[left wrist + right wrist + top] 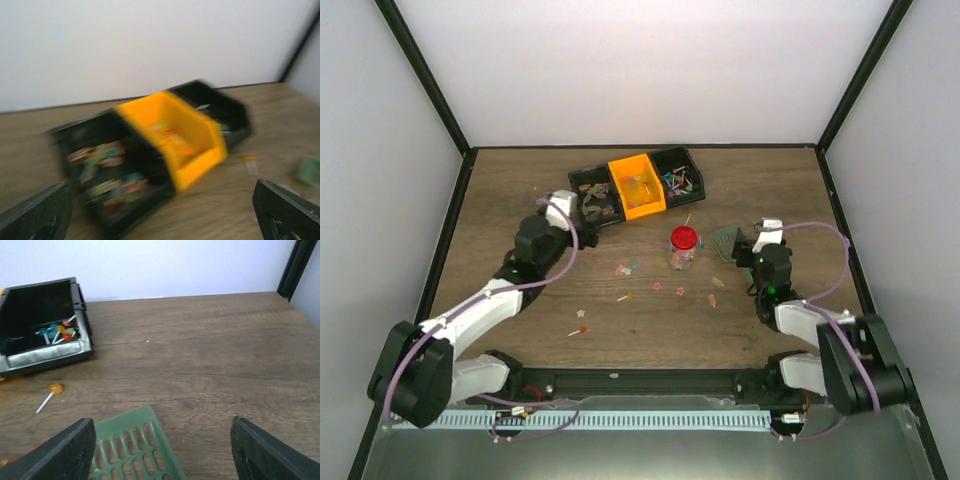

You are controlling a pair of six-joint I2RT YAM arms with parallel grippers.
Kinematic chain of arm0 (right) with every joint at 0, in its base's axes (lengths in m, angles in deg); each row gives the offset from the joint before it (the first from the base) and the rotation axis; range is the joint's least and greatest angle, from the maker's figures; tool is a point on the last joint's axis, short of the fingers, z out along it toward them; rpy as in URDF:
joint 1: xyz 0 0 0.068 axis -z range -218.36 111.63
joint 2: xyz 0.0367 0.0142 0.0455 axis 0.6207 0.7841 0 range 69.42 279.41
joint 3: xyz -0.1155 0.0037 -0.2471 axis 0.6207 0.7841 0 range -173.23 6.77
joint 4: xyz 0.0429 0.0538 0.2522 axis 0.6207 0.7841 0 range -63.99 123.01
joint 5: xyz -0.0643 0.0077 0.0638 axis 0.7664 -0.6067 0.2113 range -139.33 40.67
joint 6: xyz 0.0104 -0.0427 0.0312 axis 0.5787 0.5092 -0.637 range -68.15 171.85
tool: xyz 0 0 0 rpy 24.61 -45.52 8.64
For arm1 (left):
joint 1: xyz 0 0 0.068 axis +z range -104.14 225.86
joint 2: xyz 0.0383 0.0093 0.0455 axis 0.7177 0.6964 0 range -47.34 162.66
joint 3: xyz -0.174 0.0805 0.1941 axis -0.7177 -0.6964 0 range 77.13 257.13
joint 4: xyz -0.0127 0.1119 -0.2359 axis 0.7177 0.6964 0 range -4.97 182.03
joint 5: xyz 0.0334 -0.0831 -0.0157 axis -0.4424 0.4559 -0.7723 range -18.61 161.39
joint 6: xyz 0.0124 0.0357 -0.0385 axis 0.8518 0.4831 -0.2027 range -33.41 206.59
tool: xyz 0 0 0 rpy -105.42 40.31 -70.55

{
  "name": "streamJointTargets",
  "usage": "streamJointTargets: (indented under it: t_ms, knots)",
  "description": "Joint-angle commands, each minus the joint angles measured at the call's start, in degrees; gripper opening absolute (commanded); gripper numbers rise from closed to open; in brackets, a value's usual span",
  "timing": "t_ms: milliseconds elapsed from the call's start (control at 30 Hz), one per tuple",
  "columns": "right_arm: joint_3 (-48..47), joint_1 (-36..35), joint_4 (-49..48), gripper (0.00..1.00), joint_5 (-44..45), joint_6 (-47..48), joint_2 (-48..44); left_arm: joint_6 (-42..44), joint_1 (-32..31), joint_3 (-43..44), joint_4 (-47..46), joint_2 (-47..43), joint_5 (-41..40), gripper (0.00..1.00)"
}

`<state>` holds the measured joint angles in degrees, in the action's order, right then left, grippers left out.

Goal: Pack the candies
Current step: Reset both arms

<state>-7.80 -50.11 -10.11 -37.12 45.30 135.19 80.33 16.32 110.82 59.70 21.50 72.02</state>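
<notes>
Small multicoloured candies lie scattered on the wooden table in front of a clear jar topped by a red lid. More candies fill the left black bin, the orange bin and the right black bin. My left gripper hovers open by the left black bin; its wrist view is blurred. My right gripper is open, and the green slotted scoop lies on the table between its fingers, nearer the left one. A stray orange lollipop rests near the right black bin.
The three bins sit in a row at the back centre. Black frame posts and white walls enclose the table. The scoop lies just right of the jar. Both arm bases stand at the near edge.
</notes>
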Motion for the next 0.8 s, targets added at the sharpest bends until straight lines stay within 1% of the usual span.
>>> streamJointTargets:
  t_ms: [0,33,67,100,167,200,233,267,333,400,467,533,600,667,700,767]
  knots:
    - [2.21,2.6,-28.3,0.78,0.4,5.58,12.03,-2.31,10.11,-3.37,5.8,-2.68,-3.2,1.0]
    - [3.15,2.51,-33.18,0.8,1.23,6.79,13.66,-1.96,11.97,-3.9,5.96,-3.02,-4.53,1.0]
    - [3.12,2.41,-31.6,0.82,0.14,7.17,12.74,-1.54,13.96,-4.23,6.41,-3.34,-5.43,1.0]
    - [3.81,2.69,-32.16,0.82,-0.33,6.94,12.35,-1.02,15.57,-4.76,6.38,-3.63,-6.18,1.0]
    - [6.17,3.14,-38.39,0.84,-0.31,7.4,13.61,-0.63,19.78,-7.0,4.05,-4.11,-7.04,1.0]
    - [6.44,3.32,-40.52,0.87,-0.24,7.49,15.06,-0.36,21.44,-8.26,2.26,-4.22,-7.27,1.0]
    - [6.44,3.58,-42.91,0.98,-0.44,7.51,17.39,0.1,23.01,-9.6,0.51,-4.12,-7.67,1.0]
    - [6.81,4.1,-46.48,1.0,-0.87,7.26,20.04,0.58,24.12,-10.93,-2.72,-3.97,-8.36,1.0]
    - [6.31,4.91,-49.4,1.0,0.72,6.47,23.8,1.86,25.85,-12.4,-5.23,-4.69,-7.73,1.0]
    - [4.76,4.97,-43.51,1.0,0.34,5.56,22.22,2.74,26.45,-16.12,-11.7,-6.76,-8.53,1.0]
    - [4.84,4.98,-46.07,1.0,0.9,6.14,23.64,4.24,26.59,-19.27,-17.97,-7.04,-10.3,1.0]
    - [4.32,4.98,-42.8,1.0,1.29,5.26,22.42,6.54,26.83,-20.57,-21.94,-4.99,-11.59,1.0]
    - [4.92,4.98,-46.1,1.0,1.67,5.87,23.4,7.07,27.05,-21.02,-26.37,-0.48,-10.54,1.0]
    - [4.87,4.98,-44.08,1.0,1.45,5.34,22.47,8.79,27.08,-20.51,-32.97,7.08,-9.09,1.0]
    - [5.02,4.98,-44.91,1.0,1.46,5.47,22.68,9.69,27.1,-19.39,-36.33,10.78,-9.36,1.0]
    - [5.12,4.95,-45.72,1.0,1.38,5.81,23.12,9.19,27.74,-15.83,-34.15,14.21,-6.99,1.0]
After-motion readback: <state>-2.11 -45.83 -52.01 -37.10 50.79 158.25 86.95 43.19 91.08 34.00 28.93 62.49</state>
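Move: The closed jar with the red lid stands some 23 cm to the right of the left hand, about level with it fore and aft and 17 cm below. The left black bin is about 20 cm straight ahead of that hand; a brown popsicle candy lies 12 cm ahead and 13 cm to its left. From the right hand, the jar is roughly 18 cm to the left and 1 cm ahead; the scoop's head lies 6 cm ahead, 5 cm left and 13 cm below. The packed jar and the bins are left behind as the empty left hand swings some 20 cm to its left, sinking about 9 cm and turning 35 degrees counter-clockwise to point forward, fingers still wide. Above the scoop, already released, the right hand finishes opening, eases about 2.5 cm to the right away from the jar and tips its fingers up. ##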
